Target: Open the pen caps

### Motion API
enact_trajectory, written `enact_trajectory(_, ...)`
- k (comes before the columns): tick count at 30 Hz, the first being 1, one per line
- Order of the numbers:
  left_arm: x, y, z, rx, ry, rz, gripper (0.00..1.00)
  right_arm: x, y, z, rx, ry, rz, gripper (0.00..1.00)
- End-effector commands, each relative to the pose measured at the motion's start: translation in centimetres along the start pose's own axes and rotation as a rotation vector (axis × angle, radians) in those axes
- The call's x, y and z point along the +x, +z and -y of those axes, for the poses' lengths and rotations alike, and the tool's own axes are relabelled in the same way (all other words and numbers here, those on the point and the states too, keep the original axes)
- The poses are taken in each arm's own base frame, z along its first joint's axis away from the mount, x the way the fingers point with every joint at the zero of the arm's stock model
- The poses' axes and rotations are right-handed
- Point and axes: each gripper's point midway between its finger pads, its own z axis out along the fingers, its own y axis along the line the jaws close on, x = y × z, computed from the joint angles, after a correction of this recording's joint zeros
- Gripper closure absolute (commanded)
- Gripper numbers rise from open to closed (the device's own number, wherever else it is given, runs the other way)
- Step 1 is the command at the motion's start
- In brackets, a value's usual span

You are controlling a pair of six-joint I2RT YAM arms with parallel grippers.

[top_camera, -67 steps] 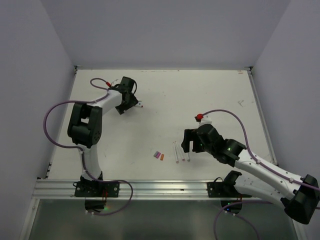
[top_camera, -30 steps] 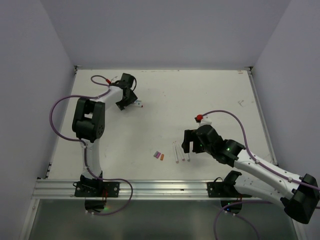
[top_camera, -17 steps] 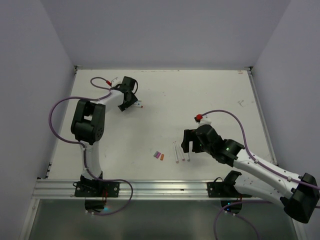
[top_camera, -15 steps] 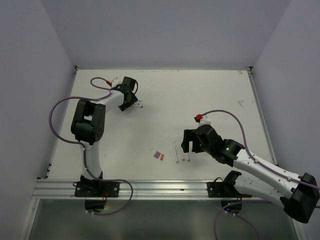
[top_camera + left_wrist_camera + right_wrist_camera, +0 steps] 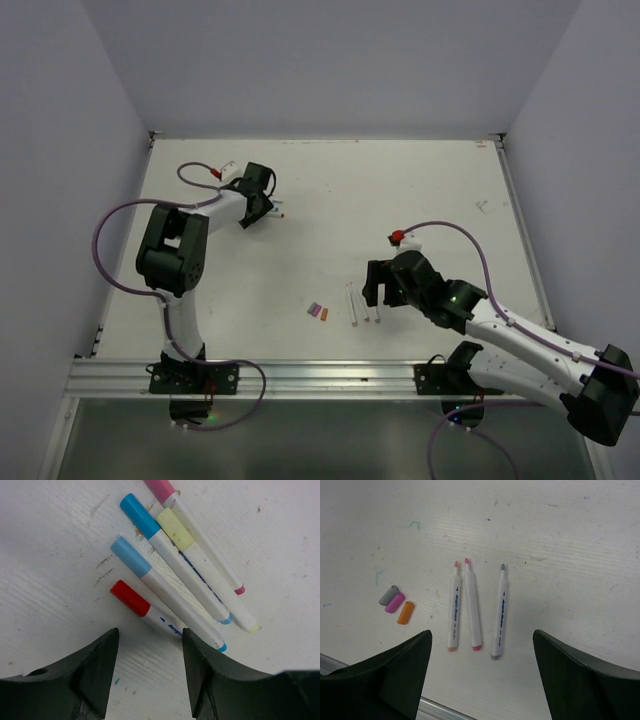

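Several capped pens lie fanned on the table in the left wrist view, with a red cap (image 5: 129, 598), light blue cap (image 5: 130, 556), blue cap (image 5: 140, 516), yellow cap (image 5: 175, 529) and pink cap (image 5: 161, 489). My left gripper (image 5: 150, 636) is open just short of the red pen (image 5: 162, 621), whose barrel runs toward the right finger (image 5: 200, 665). From above, this gripper (image 5: 262, 206) is left of centre. My right gripper (image 5: 481, 637) hangs open above three uncapped pens (image 5: 471, 605). Loose grey, purple and orange pen caps (image 5: 396, 602) lie to their left.
The table's near metal rail (image 5: 320, 375) runs just below the uncapped pens (image 5: 364, 304) and loose caps (image 5: 318, 311). Purple cables (image 5: 110, 215) loop beside both arms. Walls close in the table on three sides.
My left wrist has shifted a little over the capped pens and its jaws have narrowed. The right arm has stayed still.
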Motion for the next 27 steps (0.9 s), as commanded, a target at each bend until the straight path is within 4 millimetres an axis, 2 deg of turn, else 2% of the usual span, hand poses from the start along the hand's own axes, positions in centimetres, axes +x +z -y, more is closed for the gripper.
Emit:
enact_trajectory(1,5.2,1.1,-6.7,-0.198,0.113,-0.127,0.43,-0.4,0.2,-0.2,-0.012,0.022,0.022,0.14)
enact_trajectory(11,5.9,1.3,-7.4,-0.21,0.125,-0.135,0.43,-0.2,-0.1,-0.2,-0.021,0.031,0.025,0.14)
enact_trajectory(15,5.7,1.8,-7.2,-0.232,0.153,-0.143,0.53,-0.2,-0.3,-0.2,-0.023,0.033,0.024,0.14)
enact_trajectory(16,5.5,1.8,-6.9,-0.231,0.154,-0.141,0.53,-0.3,-0.4,-0.3,-0.026,0.034,0.027,0.14)
enact_trajectory(23,5.4,1.6,-8.0,-0.281,0.188,-0.13,0.51,-0.5,-0.9,0.1,-0.019,0.036,0.043,0.14)
enact_trajectory(25,5.9,1.4,-8.5,-0.279,0.192,-0.141,0.54,-0.5,-0.8,0.0,-0.021,0.038,0.043,0.14)
enact_trajectory(27,5.9,1.2,-8.0,-0.24,0.198,-0.136,0.69,-0.5,-0.8,-0.1,-0.027,0.039,0.039,0.14)
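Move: Just beyond the left fingertips lies the red-capped pen, its middle about 1 cm ahead, 2 cm to the right and 1 cm below, with the cap towards the left. Beyond it, from the same hand and equally low, are the light-blue pen 3 cm ahead and 1 cm right, the dark-blue pen 5 cm ahead and 1 cm right, and the yellow pen 6 cm ahead and 2 cm right. From the right hand the red-capped pen is roughly 24 cm ahead, 27 cm left and 9 cm down. Closing from a bit over half open to about a third, the left fingers come around the red-capped pen's white barrel just behind its cap and pinch it. Meanwhile the hand eases about 1.5 cm to its left, along the pen towards the cap end, sinking and drawing back only slightly, with the wrist rolling some 5 degrees so that its left side rises. ##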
